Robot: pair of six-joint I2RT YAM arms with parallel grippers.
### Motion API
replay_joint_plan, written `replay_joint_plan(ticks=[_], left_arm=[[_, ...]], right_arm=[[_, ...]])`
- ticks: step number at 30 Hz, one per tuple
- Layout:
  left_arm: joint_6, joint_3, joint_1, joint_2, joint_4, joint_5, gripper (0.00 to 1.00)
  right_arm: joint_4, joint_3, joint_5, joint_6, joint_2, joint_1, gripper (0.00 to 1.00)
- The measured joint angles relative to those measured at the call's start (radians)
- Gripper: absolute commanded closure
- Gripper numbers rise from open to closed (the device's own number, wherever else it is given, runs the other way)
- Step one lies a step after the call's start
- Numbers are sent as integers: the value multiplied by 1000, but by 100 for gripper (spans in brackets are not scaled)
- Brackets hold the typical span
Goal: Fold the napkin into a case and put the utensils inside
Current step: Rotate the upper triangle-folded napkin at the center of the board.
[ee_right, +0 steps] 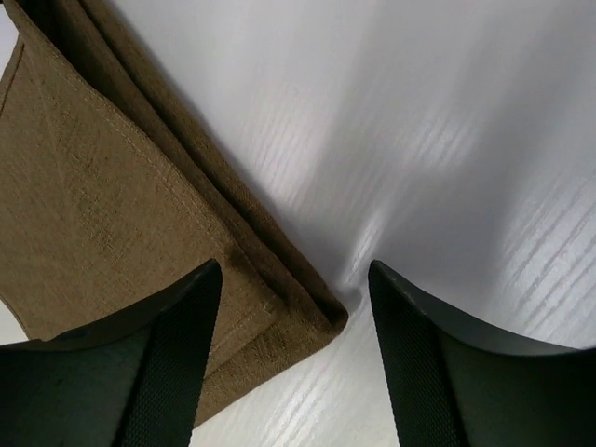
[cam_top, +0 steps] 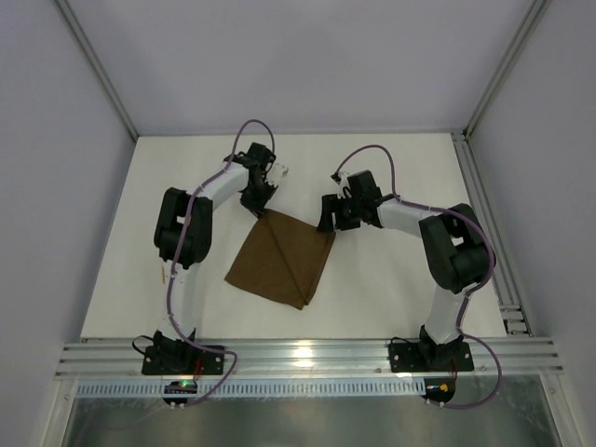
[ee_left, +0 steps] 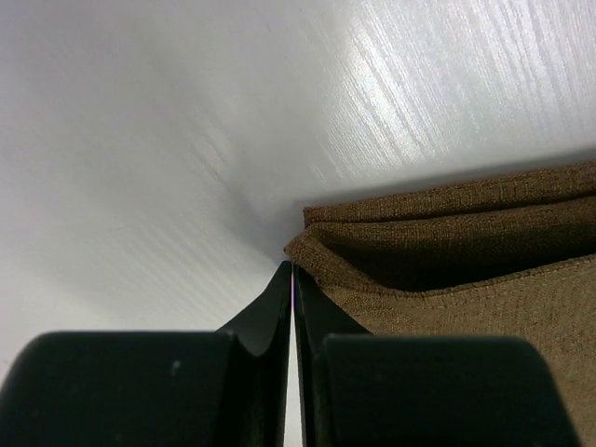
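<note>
The dark brown napkin lies folded in layers on the white table, turned like a diamond. My left gripper is at its far corner. In the left wrist view the jaws are shut, with the layered napkin corner just beside the fingertips and not between them. My right gripper is at the napkin's right corner. In the right wrist view it is open and straddles the layered corner, low over the table. A bit of an orange-brown utensil is in view beside my left arm.
The white table is walled on the left, back and right. An aluminium rail runs along the near edge, with both arm bases on it. A second rail runs along the right side.
</note>
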Motion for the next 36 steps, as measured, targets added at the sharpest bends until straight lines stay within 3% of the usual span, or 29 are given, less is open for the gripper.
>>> replay_joint_plan(ticks=[5,9,13,19,22,28,36], left_arm=[[3,-3,1,-2,5,-3,92],[6,-16,1,-18,3,-23,82],[19,-76,-1,-116,-7,-79,62],[58,-205,-54,-418,-23,-163,54],[116,-320,-203,-594,-12,-202,46],[244,-654,-699,-769,14,-204,38],[293,-909,-964,-798,86,-331,34]], right_arm=[[8,-5,-34,22,15,-2,61],[28,-39,-64,43,8,-3,66],[33,-134,-71,60,-64,-3,72],[97,-336,-101,156,-200,8,84],[191,-444,-115,249,-256,51,89],[360,-589,-122,444,-311,99,97],[391,-627,-66,546,-339,102,97]])
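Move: Just under the right hand's open fingers, about 2 cm down and 1 cm back, is the napkin's right corner; from that hand the near corner lies some 21 cm back and 8 cm left. The left hand still pinches the far corner; from this hand the near corner, its next goal, is roughly 26 cm back and 9 cm right, the left corner 19 cm back and 7 cm left, the right corner 5 cm back and 18 cm right. Closing on the napkin by its right corner, the right hand pinches it and drags it back along the board about 14 cm, tipping its wrist a little, then holds there. Meanwhile the left fingers open and let go of the far corner; that hand rises some 14 cm, swings back over the napkin about 30 cm, turning roughly 65 degrees clockwise, and sinks open close to the near corner. ##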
